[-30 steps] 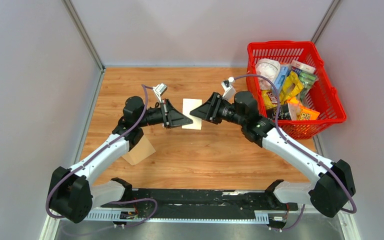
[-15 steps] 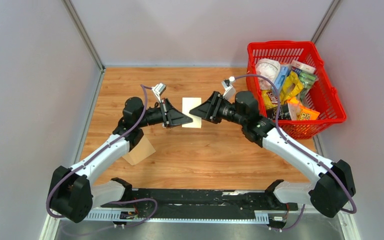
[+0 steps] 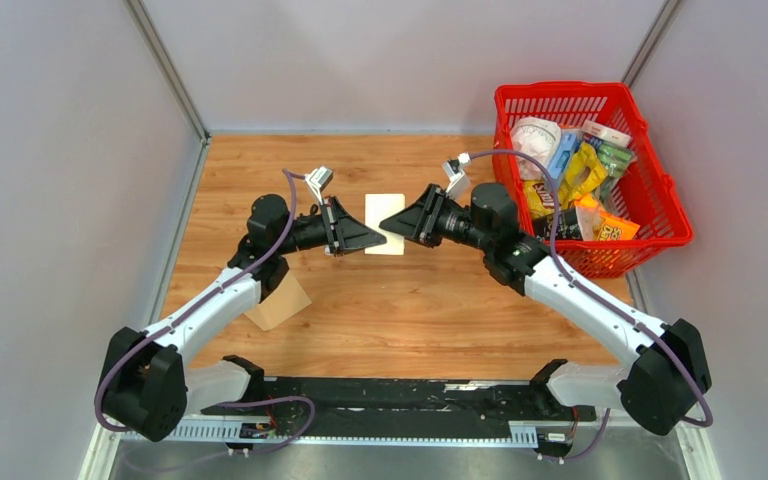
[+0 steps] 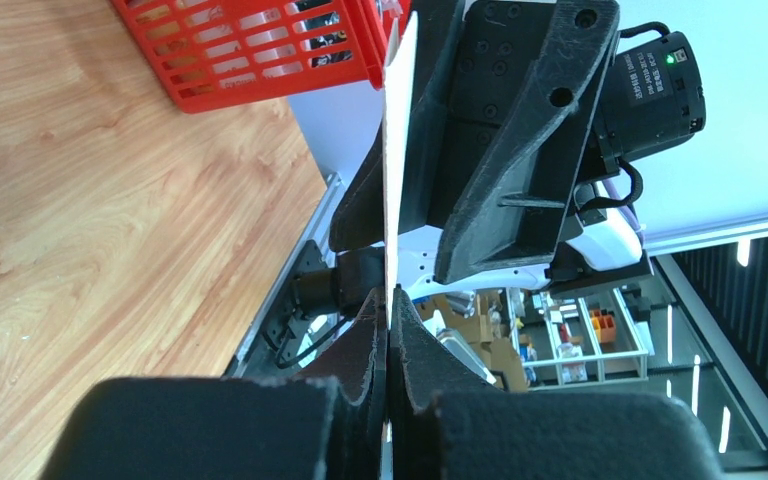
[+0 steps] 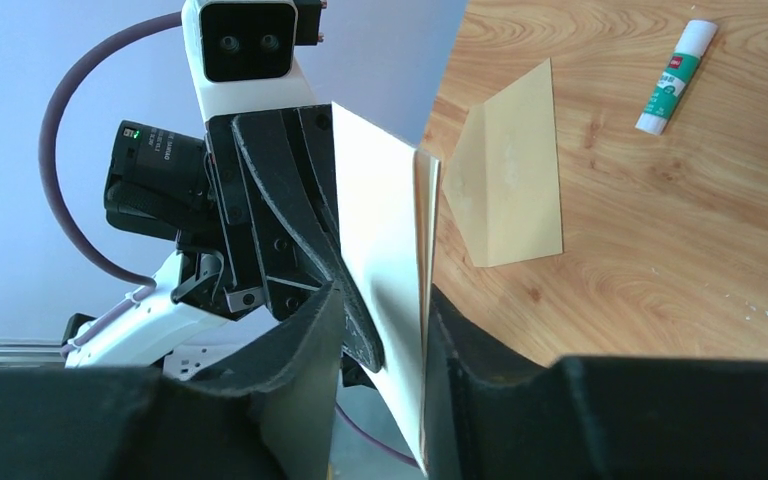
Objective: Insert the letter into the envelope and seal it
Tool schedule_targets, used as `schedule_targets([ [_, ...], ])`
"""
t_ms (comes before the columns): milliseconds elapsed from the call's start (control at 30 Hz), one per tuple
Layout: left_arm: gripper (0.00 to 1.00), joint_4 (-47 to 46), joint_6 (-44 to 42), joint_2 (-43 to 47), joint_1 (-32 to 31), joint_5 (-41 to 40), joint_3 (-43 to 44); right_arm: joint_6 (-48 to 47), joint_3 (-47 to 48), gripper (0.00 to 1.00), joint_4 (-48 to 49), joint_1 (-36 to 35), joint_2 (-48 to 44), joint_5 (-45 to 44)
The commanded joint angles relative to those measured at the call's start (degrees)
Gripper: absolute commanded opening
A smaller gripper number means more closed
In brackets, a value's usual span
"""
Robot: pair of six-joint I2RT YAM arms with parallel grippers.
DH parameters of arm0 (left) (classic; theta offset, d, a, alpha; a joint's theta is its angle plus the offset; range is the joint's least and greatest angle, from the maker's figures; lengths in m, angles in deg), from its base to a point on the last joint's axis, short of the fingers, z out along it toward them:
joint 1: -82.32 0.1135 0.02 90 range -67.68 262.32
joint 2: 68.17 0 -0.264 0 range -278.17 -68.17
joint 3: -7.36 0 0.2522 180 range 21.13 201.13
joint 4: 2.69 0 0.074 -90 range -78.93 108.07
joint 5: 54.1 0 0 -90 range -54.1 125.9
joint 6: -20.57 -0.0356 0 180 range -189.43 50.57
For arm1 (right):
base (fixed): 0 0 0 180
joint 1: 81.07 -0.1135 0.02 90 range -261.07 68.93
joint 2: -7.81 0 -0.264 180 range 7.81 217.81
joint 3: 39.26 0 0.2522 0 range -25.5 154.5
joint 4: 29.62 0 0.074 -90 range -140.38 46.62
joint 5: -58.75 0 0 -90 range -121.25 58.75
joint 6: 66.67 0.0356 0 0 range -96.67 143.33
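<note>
The letter (image 3: 384, 226), a pale folded sheet, hangs in the air over the middle of the table. My left gripper (image 3: 376, 241) is shut on its left edge, and in the left wrist view the sheet (image 4: 397, 150) rises edge-on from the pinched jaws (image 4: 388, 300). My right gripper (image 3: 386, 222) straddles the opposite edge. Its jaws are open: the letter (image 5: 380, 230) lies against one finger (image 5: 440, 330), with a gap to the other. The tan envelope (image 3: 278, 300) lies flat on the table under my left arm, and it shows again in the right wrist view (image 5: 508, 190).
A red basket (image 3: 560, 90) full of snack packets stands at the back right, close behind my right arm. A green-and-white glue stick (image 5: 675, 78) lies on the wood beyond the envelope. Grey walls enclose the table on three sides.
The right gripper has shifted slightly against the letter's right edge. The left gripper and the letter have stayed in place.
</note>
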Motion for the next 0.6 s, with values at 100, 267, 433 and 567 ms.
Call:
schedule_targets([
  [100, 0.0, -2.28, 0.36, -0.67, 0.26, 0.42, 0.38, -0.88, 0.85, 0.1, -0.31, -0.26, -0.6, -1.22],
  [267, 0.25, 1.22, -0.6, 0.11, 0.26, 0.78, 0.03, -2.81, 1.64, 0.0, -4.08, -0.26, -0.69, -4.11],
  [433, 0.65, 21.31, -11.04, 5.64, 0.34, -5.87, 1.95, -8.43, 4.27, 0.0, -17.51, -0.08, -2.27, -15.35],
  [567, 0.68, 52.96, -20.64, 11.54, 2.01, -28.23, 7.14, -11.96, 4.37, 0.0, -22.89, 0.27, -3.94, -20.82],
])
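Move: The folded letter is at both hands' fingertips: its middle is level with the left hand, about 2 cm ahead and 1 cm right, and about 1 cm left of the right hand, whose half-open fingers straddle it. On the table some 27 cm below, the envelope lies about 24 cm left of the left hand and 3 cm back, and the glue stick roughly 12 cm left and 8 cm ahead. Right pinches the letter and carries it about 5 cm down and rightward as left opens, releases and sinks. ##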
